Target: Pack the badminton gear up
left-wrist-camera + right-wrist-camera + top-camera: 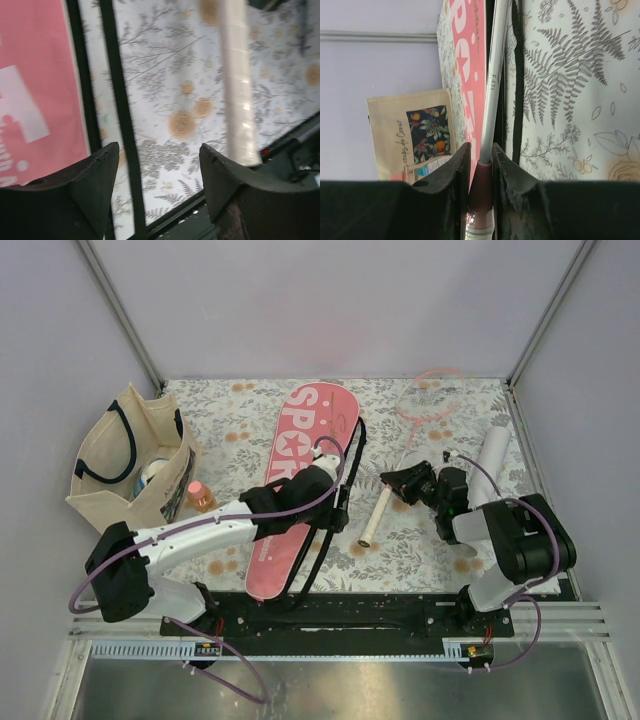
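Note:
The pink cover [300, 480] lettered "SPORT" lies flat mid-table, its black strap [335, 530] looping off its right edge. A pink-framed racket [432, 395] is held up to the right, its white handle [375, 515] pointing toward me. My right gripper [395, 482] is shut on the racket's dark pink collar [481, 175], where the grey shaft [495, 75] meets the handle. My left gripper [338, 512] hovers open over the strap [120, 125], between the cover [35, 85] and the handle [237, 90], holding nothing. The long white tube [490, 455] lies at the far right.
A beige tote bag [130, 460] with navy handles stands at the left edge, also showing in the right wrist view as the tote [410, 135]. A small orange bottle [200, 495] stands beside it. A black rail [350, 610] carries the arm bases at the near edge.

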Robot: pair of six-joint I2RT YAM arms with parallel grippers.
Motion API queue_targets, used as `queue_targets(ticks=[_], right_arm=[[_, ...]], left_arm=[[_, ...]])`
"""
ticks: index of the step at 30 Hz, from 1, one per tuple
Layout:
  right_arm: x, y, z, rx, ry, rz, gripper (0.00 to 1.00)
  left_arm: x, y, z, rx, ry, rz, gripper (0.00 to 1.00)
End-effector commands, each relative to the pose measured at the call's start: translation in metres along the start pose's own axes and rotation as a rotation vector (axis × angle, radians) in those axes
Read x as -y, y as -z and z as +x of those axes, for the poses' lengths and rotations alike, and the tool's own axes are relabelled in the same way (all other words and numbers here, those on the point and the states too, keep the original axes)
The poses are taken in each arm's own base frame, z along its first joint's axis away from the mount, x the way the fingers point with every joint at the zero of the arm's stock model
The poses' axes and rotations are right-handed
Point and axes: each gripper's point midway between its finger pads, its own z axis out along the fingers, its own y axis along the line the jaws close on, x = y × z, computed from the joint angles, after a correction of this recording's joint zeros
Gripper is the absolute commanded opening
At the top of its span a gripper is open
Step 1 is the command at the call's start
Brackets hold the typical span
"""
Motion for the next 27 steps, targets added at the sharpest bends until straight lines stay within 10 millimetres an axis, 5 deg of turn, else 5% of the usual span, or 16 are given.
queue_targets(ticks=[1,9,18,21,27], right_arm=[[-0.03,0.02,0.012,-0.072,0.111,-0.097,0.0],[-0.039,0.057,0.027,-0.101,0.199,-0.079,0.0],[-0.044,0.086,0.041,-0.131,0.243,-0.079,0.0],[-0.041,0.091,0.047,-0.148,0.236,-0.078,0.0],[-0.046,0.1,0.056,-0.184,0.218,-0.102,0.0]], left_arm=[[-0.051,0.008,-0.001,-0.008,-0.141,-0.252,0.68],[-0.081,-0.018,0.027,-0.134,-0.231,-0.379,0.68],[-0.107,-0.037,0.035,-0.17,-0.275,-0.52,0.58],[-0.107,-0.044,0.037,-0.173,-0.283,-0.52,0.47],[-0.101,-0.052,0.04,-0.18,-0.256,-0.492,0.0]])
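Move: The pink bag's zipped right edge, where the open left hand is bound, lies about 8 cm to its left, 3 cm ahead and 11 cm below. The black strap runs some 4 cm right of that spot; the held racket's handle is roughly 10 cm to this hand's right, 7 cm ahead and 5 cm lower. From the right hand, that spot on the zip edge is about 24 cm left, 14 cm back and 6 cm down. The left fingers come down onto the bag's zip edge and narrow from wide open to nearly shut, pinching at the black edge; the hand gets there by sinking about 11 cm while swinging 8 cm left, its left side rolling up. The right keeps its grip on the racket shaft just above the handle, drawing it back some 10 cm and up, then dipping slightly, with a small counter-clockwise turn. ##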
